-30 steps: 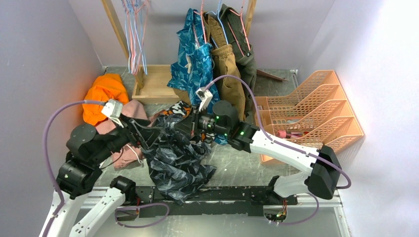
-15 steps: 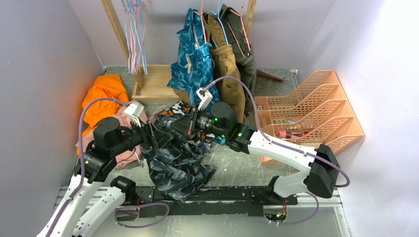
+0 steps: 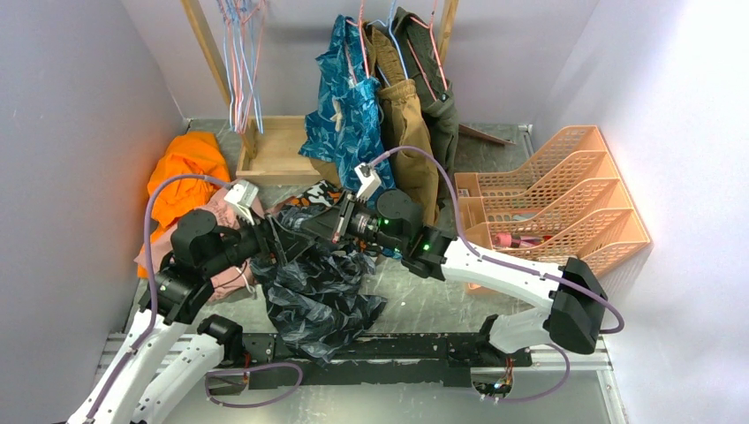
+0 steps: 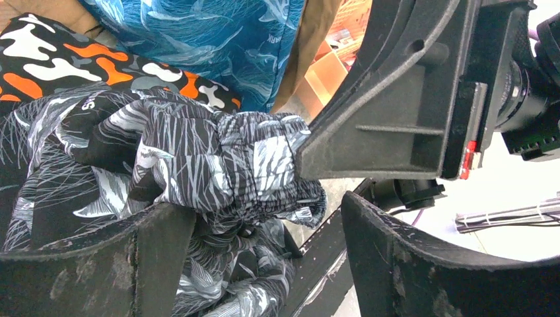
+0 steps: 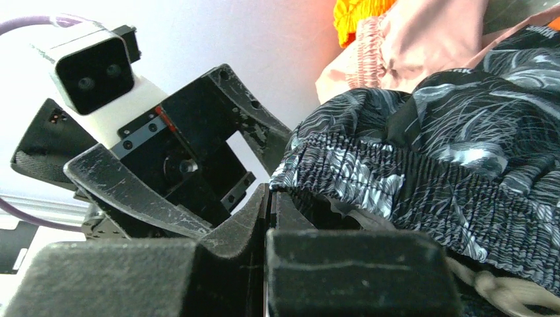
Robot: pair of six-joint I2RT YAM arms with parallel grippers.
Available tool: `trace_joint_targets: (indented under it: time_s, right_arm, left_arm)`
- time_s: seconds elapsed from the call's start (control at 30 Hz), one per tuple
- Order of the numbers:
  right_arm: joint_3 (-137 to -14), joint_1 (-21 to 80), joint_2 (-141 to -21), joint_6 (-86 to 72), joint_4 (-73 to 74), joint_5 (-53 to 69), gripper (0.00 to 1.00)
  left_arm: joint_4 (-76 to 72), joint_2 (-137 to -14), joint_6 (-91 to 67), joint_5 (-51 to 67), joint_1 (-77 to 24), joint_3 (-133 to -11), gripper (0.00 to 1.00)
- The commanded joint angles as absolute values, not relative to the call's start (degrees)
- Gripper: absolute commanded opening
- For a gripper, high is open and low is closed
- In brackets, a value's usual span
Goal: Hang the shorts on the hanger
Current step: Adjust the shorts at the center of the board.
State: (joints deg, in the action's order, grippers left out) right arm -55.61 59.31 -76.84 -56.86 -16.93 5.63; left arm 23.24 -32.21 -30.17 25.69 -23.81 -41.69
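The shorts (image 3: 322, 287), dark with a grey-white leafy print, lie bunched in front of the arm bases. My right gripper (image 3: 316, 225) is shut, and a gathered piece of their elastic waistband (image 5: 343, 168) sits pinched at its tip (image 5: 269, 195). My left gripper (image 3: 281, 237) faces it from the left, open. In the left wrist view its fingers (image 4: 158, 257) straddle the raised waistband bunch (image 4: 251, 158) without closing on it. A cream drawstring (image 5: 502, 290) hangs below the waistband. Thin light-blue and pink wire hangers (image 3: 240, 71) hang together on the rail at the back left.
Black-orange-white camo shorts (image 3: 313, 193) lie just behind the grippers. Orange (image 3: 185, 163) and pink (image 3: 221, 265) garments are piled at the left. A wooden tray (image 3: 274, 150) stands at the back. Teal-blue shorts (image 3: 344, 97) and brown clothes (image 3: 406, 132) hang behind, and an orange file rack (image 3: 565, 203) stands right.
My left arm has swung right and brought its open gripper up to the waistband, close to the right gripper. The right gripper stays shut and has shifted slightly left.
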Motion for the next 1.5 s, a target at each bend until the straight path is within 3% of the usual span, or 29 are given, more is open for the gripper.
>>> trace_joint_targets:
  time_s: [0.0, 0.13, 0.23, 0.3, 0.47, 0.5, 0.67, 0.73, 0.97, 1.2, 1.47]
  right_arm:
    - [-55.37, 60.70, -77.33, -60.13, -21.39, 3.61, 0.00]
    - [-55.20, 61.56, -77.59, -61.40, -22.15, 2.42, 0.00]
    - [-55.44, 62.09, -77.92, -61.87, -22.82, 2.02, 0.00]
    - [-56.04, 62.44, -78.20, -61.59, -22.66, 2.25, 0.00]
    - [-56.49, 62.64, -78.22, -59.75, -21.91, 3.11, 0.00]
    - [-56.75, 62.64, -77.84, -58.08, -20.94, 2.84, 0.00]
    - [-59.22, 62.54, -72.44, -48.53, -7.77, -3.29, 0.49]
    - [-58.10, 62.51, -68.70, -44.86, -3.93, -7.25, 0.61]
    - [-49.54, 61.46, -58.52, -35.22, 4.72, -14.70, 0.59]
    - [-45.58, 59.45, -59.89, -32.94, 2.70, -2.56, 0.63]
    - [-45.96, 59.35, -63.94, -31.04, -1.28, 1.38, 0.70]
  left_arm:
    - [18.63, -31.92, -31.58, 24.10, -23.73, -41.00, 0.85]
    - [18.46, -32.80, -31.46, 24.32, -23.73, -40.07, 0.82]
    - [18.38, -33.30, -31.02, 24.46, -23.66, -39.35, 0.72]
    - [18.29, -33.40, -30.68, 24.16, -23.73, -39.23, 0.59]
    - [19.41, -33.04, -29.50, 21.90, -23.71, -40.80, 0.10]
    - [20.27, -32.86, -29.15, 21.01, -23.73, -41.19, 0.07]
    - [25.64, -30.50, -26.30, 19.06, -23.73, -43.04, 0.07]
    - [27.79, -29.12, -24.99, 18.70, -23.73, -43.68, 0.07]
    - [31.45, -24.17, -20.01, 22.30, -23.69, -45.78, 0.07]
    - [30.30, -23.80, -16.87, 31.11, -23.71, -46.46, 0.07]
    - [30.86, -23.91, -15.00, 39.80, -23.72, -48.29, 0.07]
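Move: The black-and-grey shorts' bunched waistband lies just beyond my left hand's open fingers, about 2 cm ahead, 2 cm to the right and 1 cm up; my right hand still pinches it at its fingertips. From my left hand, the body of the shorts hangs some 18 cm below, 5 cm back and 4 cm right. The orange camo shorts lie about 14 cm ahead, 4 cm right and 22 cm down, the pink cloth 10 cm ahead, 20 cm left and 23 cm down. I shut my left fingers on the waistband beside my right hand's pinch. Only then does my right hand open, let go and pull away right nearly 10 cm, then sink about 9 cm with its fingers tipping down some 25 degrees, staying open before the loose side of the waistband. My left hand keeps its grip and draws the shorts back about 5 cm and up a little, fingers tilting up. ##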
